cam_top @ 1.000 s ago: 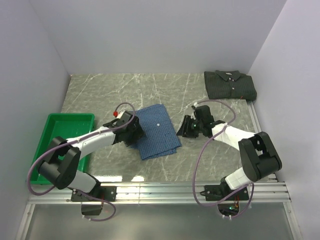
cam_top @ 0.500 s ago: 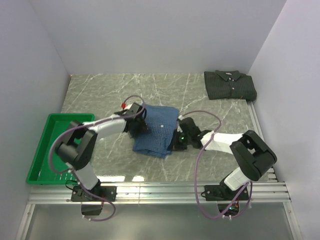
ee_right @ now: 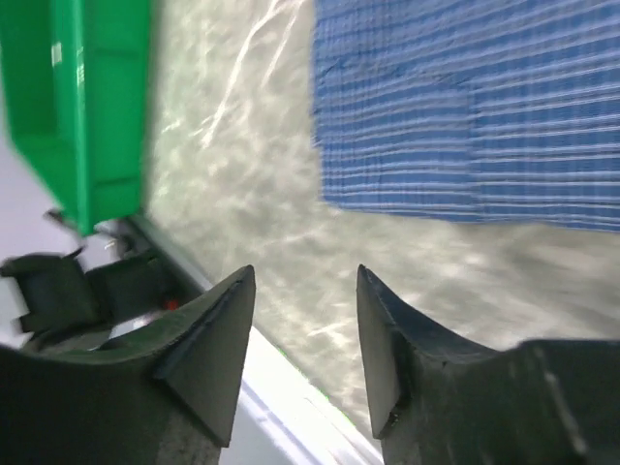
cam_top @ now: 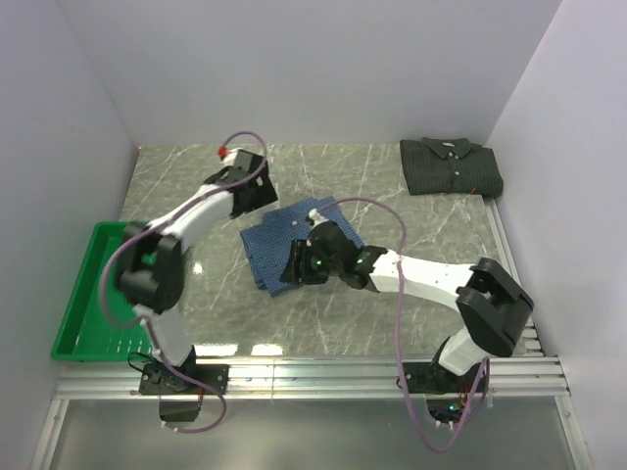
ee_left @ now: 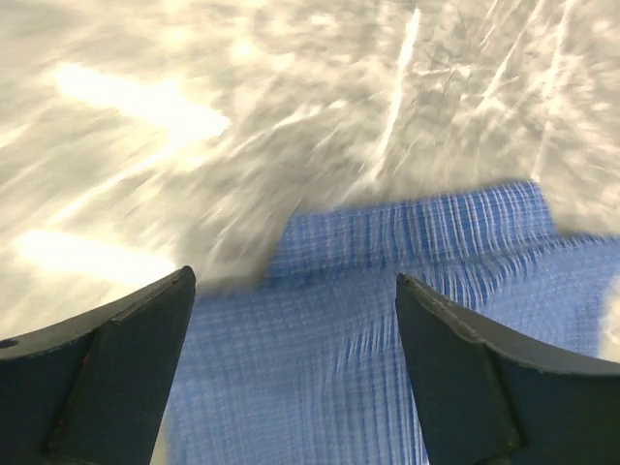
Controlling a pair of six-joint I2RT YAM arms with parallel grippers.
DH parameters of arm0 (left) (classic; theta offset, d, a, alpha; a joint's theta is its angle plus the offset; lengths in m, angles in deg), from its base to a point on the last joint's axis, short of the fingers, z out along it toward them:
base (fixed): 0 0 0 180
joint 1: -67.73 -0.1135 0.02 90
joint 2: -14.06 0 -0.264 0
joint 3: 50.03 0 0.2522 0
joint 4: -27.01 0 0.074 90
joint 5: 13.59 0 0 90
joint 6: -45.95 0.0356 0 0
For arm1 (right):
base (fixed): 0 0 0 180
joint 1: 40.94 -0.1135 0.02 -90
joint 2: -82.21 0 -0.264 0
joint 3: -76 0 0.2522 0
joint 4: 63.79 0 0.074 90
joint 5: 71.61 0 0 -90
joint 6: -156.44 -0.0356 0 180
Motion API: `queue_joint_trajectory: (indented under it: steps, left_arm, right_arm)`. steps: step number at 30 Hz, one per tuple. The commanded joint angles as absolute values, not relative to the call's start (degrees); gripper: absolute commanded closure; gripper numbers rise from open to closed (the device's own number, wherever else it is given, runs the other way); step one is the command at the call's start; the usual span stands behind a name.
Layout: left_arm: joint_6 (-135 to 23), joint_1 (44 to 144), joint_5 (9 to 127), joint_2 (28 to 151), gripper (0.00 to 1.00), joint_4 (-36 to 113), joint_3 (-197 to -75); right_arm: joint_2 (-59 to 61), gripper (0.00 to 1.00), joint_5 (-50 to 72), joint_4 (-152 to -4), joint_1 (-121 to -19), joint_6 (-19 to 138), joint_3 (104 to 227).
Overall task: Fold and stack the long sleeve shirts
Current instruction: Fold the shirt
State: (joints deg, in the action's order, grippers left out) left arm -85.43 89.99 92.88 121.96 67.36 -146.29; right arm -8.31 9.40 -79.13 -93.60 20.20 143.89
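Observation:
The blue checked long sleeve shirt (cam_top: 270,241) lies folded in the middle of the marble table. My left gripper (cam_top: 257,200) hovers at its far left corner, open, and blue cloth (ee_left: 368,329) shows below and between the fingers with nothing gripped. My right gripper (cam_top: 295,266) reaches over the shirt's near left edge. It is open above bare marble, and the shirt's edge (ee_right: 465,107) lies just ahead of its tips (ee_right: 305,269). The dark green-charcoal shirt (cam_top: 451,166) lies folded at the far right corner.
A green plastic tray (cam_top: 98,284) stands at the left edge of the table, and its corner (ee_right: 77,107) shows in the right wrist view. The metal rail (cam_top: 372,372) runs along the near edge. Walls close in the left, back and right sides.
The left gripper let go and drew back to the shirt's far left corner. The right arm swept left across the shirt and opened. The blue shirt now lies turned and shifted slightly left.

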Motion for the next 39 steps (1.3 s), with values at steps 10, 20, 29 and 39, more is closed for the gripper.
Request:
queue_joint_trajectory:
  steps: [10, 20, 29, 39]
  left_arm:
    - [-102.13, 92.07, 83.01, 88.6, 0.14, 63.9, -110.91]
    - [-106.01, 95.94, 80.27, 92.63, 0.19, 53.78, -104.31]
    - [-107.86, 98.14, 79.4, 96.24, 0.37, 51.75, -103.16]
    - [-105.14, 94.47, 77.91, 91.43, 0.96, 50.61, -100.97]
  right_arm:
    - [1.0, 0.39, 16.38, -92.23, -69.27, 34.79, 139.51]
    - [-5.76, 0.4, 11.98, -86.61, -62.47, 33.13, 139.77]
    - [-10.78, 0.41, 10.75, -83.0, -62.47, 31.81, 138.72]
    - [-8.76, 0.43, 10.13, -82.73, -62.47, 31.98, 136.52]
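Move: The blue checked shirt's left edge, near its near corner, lies about 18 cm back, 3 cm right and 7 cm below my left hand; the shirt's middle is some 10 cm back and 13 cm right of that hand. For my right hand, the shirt's near-right corner is about 11 cm ahead, 19 cm right and 9 cm down. The dark folded shirt sits roughly 23 cm farther out and 23 cm right of that corner. I pull my wide-open left hand back about 18 cm, arching up first and then down to the table, rolling its right side up some 20 degrees, and close its fingers to pinch the shirt's left edge. Meanwhile my right hand swings right and forward over the shirt, turning clockwise, then sinks with its fingers still open around the near-right corner. ##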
